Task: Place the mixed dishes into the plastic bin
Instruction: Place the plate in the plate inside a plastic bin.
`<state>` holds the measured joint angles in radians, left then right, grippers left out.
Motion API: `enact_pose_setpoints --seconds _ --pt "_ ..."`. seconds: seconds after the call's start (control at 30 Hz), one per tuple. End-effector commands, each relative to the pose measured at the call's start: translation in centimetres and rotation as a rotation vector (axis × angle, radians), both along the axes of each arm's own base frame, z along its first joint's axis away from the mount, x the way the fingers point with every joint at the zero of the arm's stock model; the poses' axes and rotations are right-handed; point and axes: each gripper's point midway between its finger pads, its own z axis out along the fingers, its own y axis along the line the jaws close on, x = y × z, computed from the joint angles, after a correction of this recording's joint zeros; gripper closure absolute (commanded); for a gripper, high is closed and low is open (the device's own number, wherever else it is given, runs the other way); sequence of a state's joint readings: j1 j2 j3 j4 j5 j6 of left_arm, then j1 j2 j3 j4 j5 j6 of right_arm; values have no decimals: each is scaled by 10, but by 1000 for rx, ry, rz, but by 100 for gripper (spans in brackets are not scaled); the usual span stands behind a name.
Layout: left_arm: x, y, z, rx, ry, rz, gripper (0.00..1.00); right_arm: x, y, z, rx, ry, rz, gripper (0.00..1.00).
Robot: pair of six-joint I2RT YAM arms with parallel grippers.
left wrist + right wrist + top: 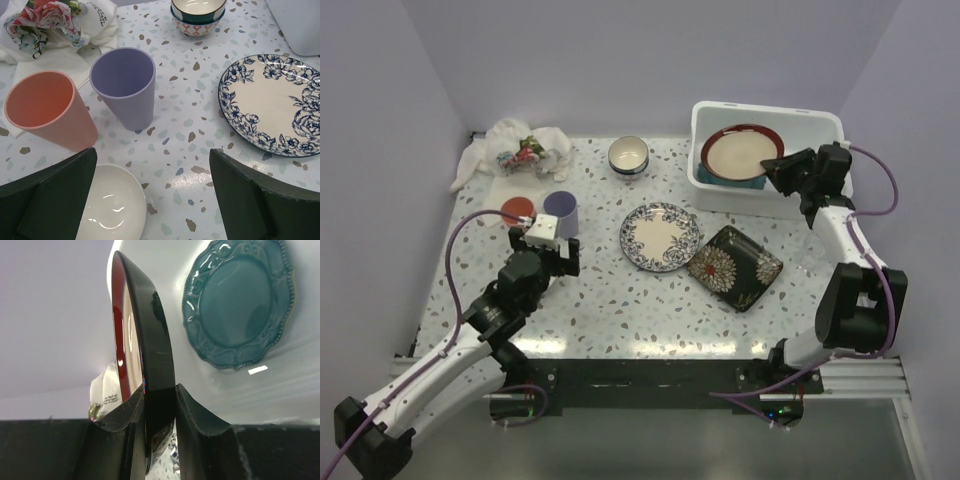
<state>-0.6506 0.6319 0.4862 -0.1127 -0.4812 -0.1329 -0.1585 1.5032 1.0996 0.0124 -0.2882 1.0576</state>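
Note:
My right gripper (782, 170) is shut on the edge of the red-rimmed cream plate (742, 152), holding it over the white plastic bin (768, 110). The right wrist view has that plate (150, 355) standing on edge between the fingers, above a teal scalloped plate (240, 300) that lies on the bin floor (280, 375). My left gripper (152, 195) is open well above the table. A small white bowl (112, 205) lies by its left finger (55, 200). Ahead of it stand an orange cup (45, 107) and a purple cup (125, 87).
A blue-patterned plate (660, 236) and a dark floral square plate (734, 267) lie mid-table. A small patterned bowl (628, 155) sits near the back. A white printed cloth (520, 150) is bunched in the back left corner, behind the cups.

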Motion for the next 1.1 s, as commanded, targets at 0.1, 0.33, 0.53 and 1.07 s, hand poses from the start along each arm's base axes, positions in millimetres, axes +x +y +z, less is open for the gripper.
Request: enact_pose_setpoints --seconds 0.1,0.33,0.53,1.07 --pt "9 -7 -2 12 -12 -5 0 43 -11 86 12 -312 43 100" --pt "10 -7 -5 20 -3 -4 0 76 -13 53 -4 -268 120 100" --pt "11 -7 -5 22 -2 -3 0 90 -11 22 -25 -212 173 100" --pt "12 -7 -7 28 6 5 0 106 10 -50 -41 -93 329 100"
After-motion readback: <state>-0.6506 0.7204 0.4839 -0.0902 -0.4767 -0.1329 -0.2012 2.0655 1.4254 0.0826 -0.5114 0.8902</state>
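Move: The right hand already holds the red-rimmed plate by its rim, up by the bin. It is bound for the teal plate on the bin floor, about 14 cm ahead, 6 cm to the left and some 19 cm below. The bin's middle is roughly 17 cm ahead and 5 cm right; the square tray is some 21 cm back and 6 cm left. For the idle left hand, the teal plate lies about 37 cm ahead and 50 cm right. Carry the red-rimmed plate with the right gripper down into the bin, towards the teal plate: travel mostly forward at first, sinking and easing a little right, then turn steeply downward, some 9 cm forward and 11 cm down in all. Meanwhile swing the wrist about 15 degrees counter-clockwise, tip the fingers slightly further down, and keep them pinched on the rim. ##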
